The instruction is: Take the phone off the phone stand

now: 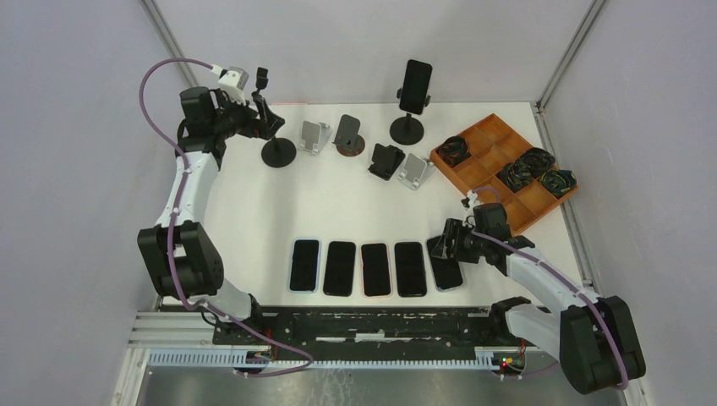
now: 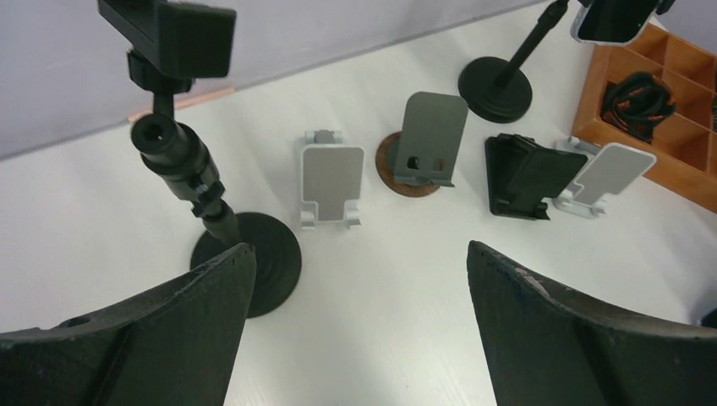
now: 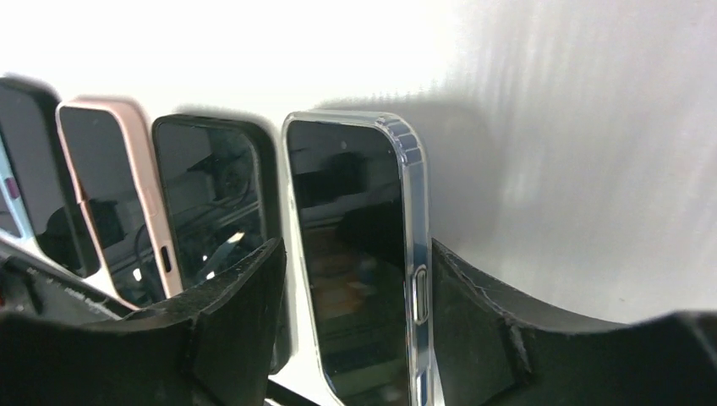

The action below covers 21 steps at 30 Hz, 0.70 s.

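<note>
A black phone (image 1: 415, 85) stands upright in the clamp of a tall round-based phone stand (image 1: 407, 128) at the back of the table; the left wrist view shows the phone (image 2: 613, 17) and the stand (image 2: 499, 85) at top right. My left gripper (image 1: 264, 110) is open and holds nothing (image 2: 359, 249), beside an empty tall black stand (image 2: 245, 262). My right gripper (image 1: 446, 245) is low at the right end of a row of phones. Its jaws are open (image 3: 355, 254) astride a clear-cased phone (image 3: 355, 279) lying flat, with a gap at the left finger.
Several phones (image 1: 374, 269) lie in a row near the front edge. Small desk stands (image 1: 314, 135) (image 1: 347, 134) (image 1: 385, 161) (image 1: 415, 169) sit across the middle back. An orange compartment tray (image 1: 486, 135) with coiled cables is at the right.
</note>
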Available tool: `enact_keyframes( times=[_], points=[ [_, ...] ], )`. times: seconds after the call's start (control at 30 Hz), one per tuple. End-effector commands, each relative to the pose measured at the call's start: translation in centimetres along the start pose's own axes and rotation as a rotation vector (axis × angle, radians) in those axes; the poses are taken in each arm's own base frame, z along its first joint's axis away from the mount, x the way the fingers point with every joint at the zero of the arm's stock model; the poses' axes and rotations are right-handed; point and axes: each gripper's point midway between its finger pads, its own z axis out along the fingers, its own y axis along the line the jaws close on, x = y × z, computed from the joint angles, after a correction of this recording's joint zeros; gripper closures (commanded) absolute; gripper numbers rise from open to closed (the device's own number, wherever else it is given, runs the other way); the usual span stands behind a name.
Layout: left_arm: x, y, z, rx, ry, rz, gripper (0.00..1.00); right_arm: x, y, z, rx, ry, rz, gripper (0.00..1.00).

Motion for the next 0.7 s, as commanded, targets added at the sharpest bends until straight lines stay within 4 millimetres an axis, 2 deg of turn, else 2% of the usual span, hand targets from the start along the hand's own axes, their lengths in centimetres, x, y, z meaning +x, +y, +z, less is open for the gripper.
enact_keyframes(
  times=[0.0,0.23,0.37,0.43,0.6,0.67],
  points=[
    [-0.7,-2.0,-2.1,0.054,0.076,-0.041,0.0,1.2,-3.9,-0.8,0.209,0.015,0.024,0.32],
    [-0.9,-2.8,-3.9,0.037,0.081,-0.028,0.0,-1.6,-3.4,-2.3,0.245,-0.058,0.011,0.2],
    [-1.2,-2.8,-4.6,0.014,0.085,-0.024,0.0,-4.1,-2.8,-3.8,0.269,-0.125,-0.012,0.12],
    [-1.2,-2.8,-4.8,0.004,0.094,-0.024,0.0,-5.7,-2.1,-4.8,0.269,-0.164,-0.029,0.02],
    [-1.3,-2.9,-5.1,0.001,0.12,-0.048,0.0,-11.4,0.2,-7.5,0.274,-0.265,-0.112,0.02],
    [-1.5,-3.2,-5.3,0.01,0.121,-0.053,0.0,-14.8,2.1,-8.7,0.249,-0.331,-0.152,0.02]
  ],
)
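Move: The phone still on the tall stand is about 41 cm ahead of the right hand, 8 cm left and 26 cm above; the clear-cased phone lies between its fingers, middle some 5 cm back, level sideways and 1 cm below. From the right hand, the white stand is 26 cm ahead and 7 cm left, the wooden tray 24 cm ahead and 23 cm right, both near its height. From the left hand, the stand phone is some 14 cm ahead, 44 cm right, level in height. Open the right gripper fully off the clear-cased phone, easing it about 4 cm right while still low, then lift it some 8 cm and send it forward towards the stand phone, swinging the fingers more forward. Meanwhile draw the open left gripper back about 5 cm, away from the emptied stand, tipping it down some 10 degrees. ##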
